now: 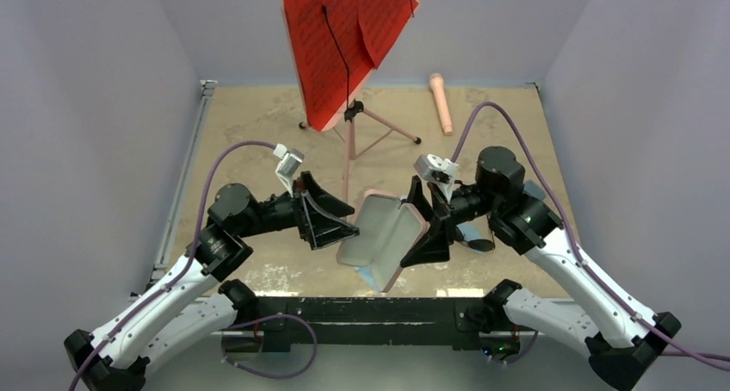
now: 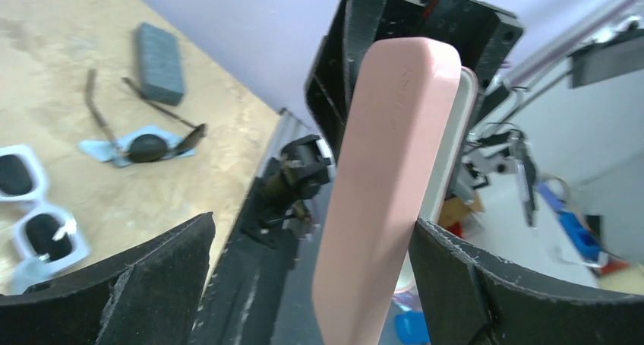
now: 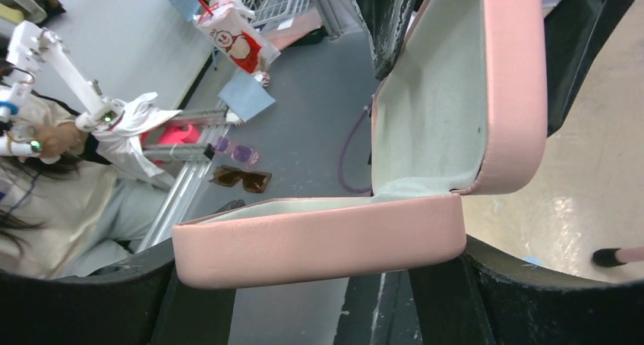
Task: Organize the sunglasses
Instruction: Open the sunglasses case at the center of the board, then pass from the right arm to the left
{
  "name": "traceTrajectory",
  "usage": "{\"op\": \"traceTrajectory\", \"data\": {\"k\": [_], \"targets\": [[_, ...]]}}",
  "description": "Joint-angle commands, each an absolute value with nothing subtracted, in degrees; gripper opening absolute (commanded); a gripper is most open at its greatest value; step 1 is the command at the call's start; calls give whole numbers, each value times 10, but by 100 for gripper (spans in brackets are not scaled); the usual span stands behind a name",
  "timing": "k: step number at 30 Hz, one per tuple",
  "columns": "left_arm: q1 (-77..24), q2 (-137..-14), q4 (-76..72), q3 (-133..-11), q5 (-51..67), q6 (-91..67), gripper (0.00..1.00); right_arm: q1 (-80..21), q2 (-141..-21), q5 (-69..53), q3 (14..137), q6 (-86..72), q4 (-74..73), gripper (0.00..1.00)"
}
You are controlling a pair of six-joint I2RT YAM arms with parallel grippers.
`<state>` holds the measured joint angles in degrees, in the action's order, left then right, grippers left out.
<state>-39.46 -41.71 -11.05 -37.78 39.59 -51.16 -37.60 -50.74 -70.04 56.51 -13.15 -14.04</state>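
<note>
In the left wrist view the white-framed sunglasses [image 2: 34, 223] lie on the table at the left edge. The black sunglasses [image 2: 148, 144] rest on a light-blue cloth beyond them. An open pink case [image 1: 383, 234] hangs above the table's near middle. My right gripper [image 1: 423, 227] is shut on its lower half [image 3: 319, 242], with the lid [image 3: 456, 94] raised. My left gripper [image 1: 337, 219] stands open around the case's pink edge [image 2: 387, 178]. There is a clear gap on one side, and the other finger [image 2: 486, 284] is close to the case. The top view hides the white-framed sunglasses under the arms and case.
A grey-blue flat case [image 2: 159, 62] lies past the black pair. A music stand with a red sheet [image 1: 344, 38] stands at the back on tripod legs [image 1: 383, 133]. A pale pink stick [image 1: 441, 102] lies at the back right. Walls close in the left, right and rear.
</note>
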Motion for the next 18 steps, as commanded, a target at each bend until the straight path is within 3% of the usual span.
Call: {"op": "traceTrajectory", "data": {"k": [1,8,13,18], "targets": [[-399,-410,88,-410,295,-411,100,-386,-528,-724,570,-153,-164,0],[-409,-432,151,-465,268,-375,99,-432,-602,-646,631,-54,-332,0],[-420,-454,205,-487,229,-339,79,-449,-629,-638,652,-14,-391,0],[-445,-477,240,-498,225,-298,71,-472,-652,-611,681,45,-476,0]]}}
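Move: The pink sunglasses case hangs open between the hands. The middle of its left half is about 4 cm right of the left hand, 2 cm back and level with it, and roughly 8 cm left of the right hand, which still grips the right half. On the table some 25 cm below lie the blue cloth, 4 cm right of the left hand and 8 cm left and 3 cm ahead of the right, and the white sunglasses, 11 cm ahead and 11 cm right of the left hand. The open case is lowered about 7 cm towards the table and eased slightly left by the right hand, which keeps its grip and rolls some 25 degrees so the left half dips. The left hand sinks alongside by about 6 cm and edges forward, tipping its fingers down, then partly closes them about the far part of the left half, one finger over the lining. ##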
